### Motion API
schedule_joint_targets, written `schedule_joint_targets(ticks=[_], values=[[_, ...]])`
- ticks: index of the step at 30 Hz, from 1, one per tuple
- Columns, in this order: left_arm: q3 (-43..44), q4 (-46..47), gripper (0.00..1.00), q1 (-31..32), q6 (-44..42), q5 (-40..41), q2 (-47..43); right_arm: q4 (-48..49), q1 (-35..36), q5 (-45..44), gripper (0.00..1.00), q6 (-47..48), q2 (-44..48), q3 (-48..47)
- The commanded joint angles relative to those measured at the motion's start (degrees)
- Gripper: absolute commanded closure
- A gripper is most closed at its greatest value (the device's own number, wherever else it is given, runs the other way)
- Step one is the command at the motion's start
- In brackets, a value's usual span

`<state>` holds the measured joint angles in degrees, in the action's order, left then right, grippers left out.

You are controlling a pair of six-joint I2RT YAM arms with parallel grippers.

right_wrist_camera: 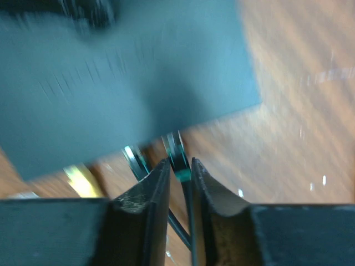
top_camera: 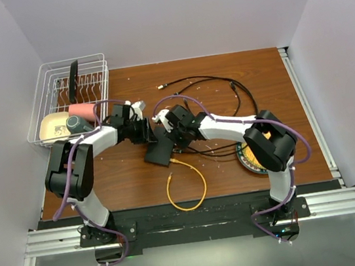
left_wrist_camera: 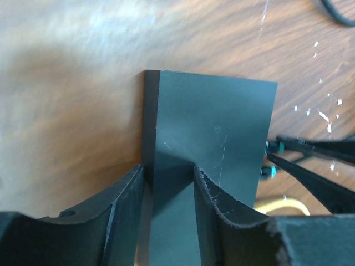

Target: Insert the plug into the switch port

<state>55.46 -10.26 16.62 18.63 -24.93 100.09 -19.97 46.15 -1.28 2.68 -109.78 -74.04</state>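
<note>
The switch (top_camera: 160,151) is a flat matte-black box lying mid-table between the two arms. My left gripper (top_camera: 146,135) is shut on it; in the left wrist view the fingers (left_wrist_camera: 125,199) clamp the switch (left_wrist_camera: 216,122) across its near edge. Two teal-banded black plugs (left_wrist_camera: 270,147) meet its right edge. In the blurred right wrist view one plug (right_wrist_camera: 178,157) reaches up to the switch's (right_wrist_camera: 122,77) edge. It lies between the slightly parted fingers of my right gripper (right_wrist_camera: 180,164), with a thin gap beside it. In the top view the right gripper (top_camera: 173,138) sits at the switch's right side.
A white wire rack (top_camera: 67,99) with cups and a dark board stands at the back left. Black cables (top_camera: 224,90) loop across the back right. A yellow cable (top_camera: 186,186) coils near the front edge. A round yellow-and-dark plate (top_camera: 249,158) lies under the right arm.
</note>
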Motion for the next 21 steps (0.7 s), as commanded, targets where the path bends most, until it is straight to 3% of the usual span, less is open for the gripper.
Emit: schedule_joint_targets(ticks=[1, 9, 13, 19, 21], values=[[-0.18, -5.73, 0.56, 0.34, 4.66, -5.49, -3.59, 13.29, 0.52, 3.48, 0.71, -0.13, 6.59, -3.92], [0.88, -8.19, 0.43, -0.36, 6.24, 3.03, -6.48, 10.57, 0.61, -1.87, 0.40, -1.00, 14.14, 1.79], [1.75, -8.54, 0.25, -0.45, 6.59, 7.60, -10.61, 9.60, -0.53, -5.57, 0.23, -3.89, 16.78, 0.04], [3.16, -9.42, 0.00, -0.45, 5.89, 12.62, -18.17, 6.96, -7.63, -1.63, 0.13, -9.61, 17.93, -5.50], [3.25, -9.25, 0.00, -0.45, 5.62, 12.36, -19.32, 6.96, -11.24, 2.66, 0.12, -13.46, 17.58, -6.37]])
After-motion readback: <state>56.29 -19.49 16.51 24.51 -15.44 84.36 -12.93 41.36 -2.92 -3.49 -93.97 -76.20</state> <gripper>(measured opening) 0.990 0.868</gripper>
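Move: The left fingers straddle the switch's left edge, its middle about 3 cm to the right and 2 cm back; the plug at the right fingers is roughly 8 cm right and 2 cm back of the left hand. That plug lies right under the right fingertips, the switch's middle some 6 cm left and 1 cm back, the seated black plug 2 cm back and 1 cm left, the yellow plug 5 cm back and 2 cm left. Open the right gripper further to free the black plug at the switch's right side and lift it clear some 16 cm, edging left then right and reaching about 5 cm forward late on, fingertips tilting up and outward some 25 degrees. Bring the left gripper slightly back along the switch's left edge, then open it wide, letting go, and raise it about 8 cm, drifting left. ##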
